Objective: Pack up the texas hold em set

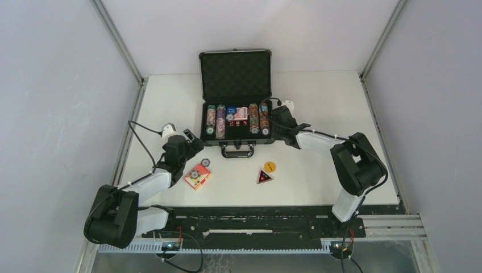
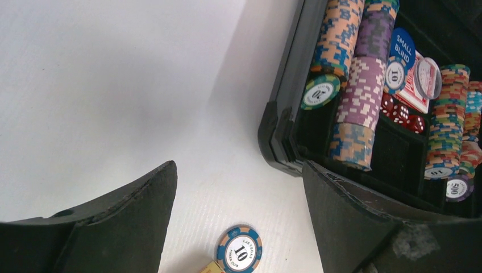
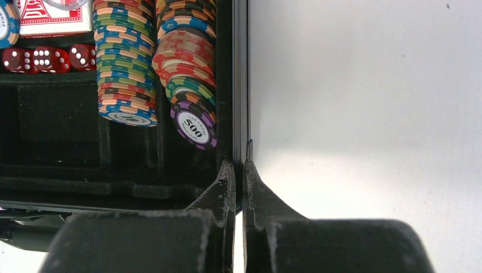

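Note:
The black briefcase stands open at the back of the table, lid upright. Its tray holds rows of poker chips, a red card box, red dice and a blue small-blind button. My left gripper hangs open over the table just left of the case's front corner, with a loose blue "10" chip below it. A second red card box with a chip on it lies beside that. My right gripper is shut, tips at the case's right wall, near a purple "500" chip.
An orange round button and a dark red triangular marker lie on the white table in front of the case handle. Grey walls with metal posts enclose the table on three sides.

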You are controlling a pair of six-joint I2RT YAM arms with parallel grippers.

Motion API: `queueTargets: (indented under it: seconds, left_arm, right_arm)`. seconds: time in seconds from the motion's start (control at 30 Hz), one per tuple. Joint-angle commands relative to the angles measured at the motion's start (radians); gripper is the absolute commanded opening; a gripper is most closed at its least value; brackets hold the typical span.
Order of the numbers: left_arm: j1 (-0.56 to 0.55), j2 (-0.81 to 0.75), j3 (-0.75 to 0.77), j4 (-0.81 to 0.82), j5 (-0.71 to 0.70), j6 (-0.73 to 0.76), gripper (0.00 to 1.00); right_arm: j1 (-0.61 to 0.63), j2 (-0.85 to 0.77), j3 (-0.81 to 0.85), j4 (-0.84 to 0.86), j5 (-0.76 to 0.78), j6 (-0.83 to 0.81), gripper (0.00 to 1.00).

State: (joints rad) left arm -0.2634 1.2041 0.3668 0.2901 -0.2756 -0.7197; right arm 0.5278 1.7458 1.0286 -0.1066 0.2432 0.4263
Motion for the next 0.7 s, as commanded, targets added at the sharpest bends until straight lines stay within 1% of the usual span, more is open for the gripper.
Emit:
queueTargets:
  seconds: [0.0,0.33,0.47,0.53,0.63,0.67]
  left_arm:
    - [-0.005,-0.029,0.010,0.038,0.017,-0.019,0.85]
    - [-0.005,-0.029,0.007,0.043,0.020,-0.024,0.85]
    - [-0.005,-0.031,0.005,0.047,0.016,-0.024,0.85]
    - [-0.005,-0.038,0.004,0.048,0.013,-0.021,0.85]
    - [-0.005,-0.047,0.002,0.047,0.010,-0.020,0.85]
    - [-0.005,-0.051,0.001,0.044,0.008,-0.019,0.85]
  right_arm:
    - [-0.024,-0.067,-0.063,-0.123,0.063,-0.002,0.00]
    - [-0.065,-0.152,-0.147,-0.141,0.083,0.026,0.00]
    - [-0.060,-0.204,-0.162,-0.110,0.070,0.009,0.00]
    - [-0.043,-0.245,-0.163,-0.095,0.077,-0.002,0.12]
    - [-0.010,-0.311,-0.158,-0.078,0.085,-0.024,0.40]
    - [0.003,-0.331,-0.152,-0.077,0.088,-0.029,0.46]
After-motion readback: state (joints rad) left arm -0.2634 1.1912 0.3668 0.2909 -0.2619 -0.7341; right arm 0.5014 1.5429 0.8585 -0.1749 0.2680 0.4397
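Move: The right fingers, shut, already pinch the rim of the case's right wall near its front corner; the case's middle lies about 15 cm left and 7 cm ahead. The case handle is some 14 cm left and 6 cm back. On the bare table behind the hand lie the yellow button, 13 cm back and 1 cm left, and the triangular piece, 16 cm back and 3 cm left. From the left hand the case's middle is about 17 cm right and 6 cm ahead. Keeping its pinch on the right wall's rim, the right hand drags the whole case diagonally back and to its right over the table, towards the yellow button, turning very slightly clockwise. After roughly 5 cm the fingers open about a third, letting go of the rim while still straddling it, and the hand eases back a little farther, beginning to rise. ##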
